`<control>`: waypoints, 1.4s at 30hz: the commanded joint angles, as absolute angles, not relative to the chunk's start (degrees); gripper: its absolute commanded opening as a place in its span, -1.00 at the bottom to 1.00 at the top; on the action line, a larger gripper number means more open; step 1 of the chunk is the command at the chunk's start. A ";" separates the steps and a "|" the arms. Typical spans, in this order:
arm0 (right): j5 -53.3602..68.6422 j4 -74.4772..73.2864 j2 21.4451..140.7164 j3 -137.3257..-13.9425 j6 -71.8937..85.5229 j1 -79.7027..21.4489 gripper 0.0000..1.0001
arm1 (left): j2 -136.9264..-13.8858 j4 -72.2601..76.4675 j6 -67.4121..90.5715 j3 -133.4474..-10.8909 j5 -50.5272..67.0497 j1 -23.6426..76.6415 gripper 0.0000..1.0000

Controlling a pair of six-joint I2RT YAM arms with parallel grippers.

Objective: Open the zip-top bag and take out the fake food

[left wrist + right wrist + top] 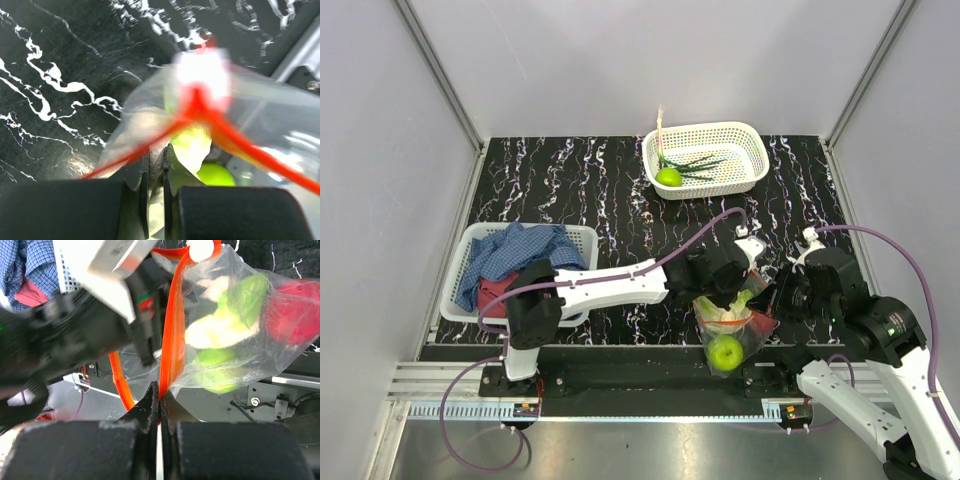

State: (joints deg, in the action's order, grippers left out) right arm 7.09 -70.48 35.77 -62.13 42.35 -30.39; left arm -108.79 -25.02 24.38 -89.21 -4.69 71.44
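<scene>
The zip-top bag [748, 338] hangs clear of the table at its near edge, between both grippers, with its orange-red strip parted. My right gripper [160, 397] [773, 300] is shut on one lip of the strip [172, 325]. Between the two lips sits my left gripper [155, 156] [724, 288], inside the mouth, shut on the bag's plastic. A lime-green fruit [725, 351] [215, 174] and a red piece [295, 315] lie lower in the bag.
At the back stands a white basket [740, 132] holding a lime-green fruit [668, 177] and a green onion [695, 162]. A second white basket [470, 238] at the left holds a blue cloth [515, 250] and a red cloth [495, 291].
</scene>
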 commanded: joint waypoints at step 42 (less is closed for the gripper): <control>3.95 -71.02 31.02 -60.38 42.45 -30.76 -1.00 | -89.90 -9.77 52.38 -93.16 5.80 43.25 -1.00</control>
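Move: The left hand already grips the cabbage inside the open bag, and the white basket it is bound for lies some 43 cm ahead, dead in line sideways and about 10 cm lower. In the bag, the green apple sits roughly 11 cm back and 8 cm below this hand, the red food about 5 cm back, 9 cm right and 7 cm below. From the right hand the basket is about 48 cm ahead, 6 cm left, 20 cm down. Keeping its grip on the cabbage, the left hand first eases back about 3 cm as it starts to rise, then lifts it steeply out through the bag mouth and swings forward and left in the basket's direction, ending about 23 cm higher, 14 cm farther out and 11 cm more to the left, its fingers turning some 30 degrees counter-clockwise and coming up to a flatter slant. The right hand keeps the orange bag rim pinched almost in place, drifting only a centimetre or so back and right as the cabbage leaves. ##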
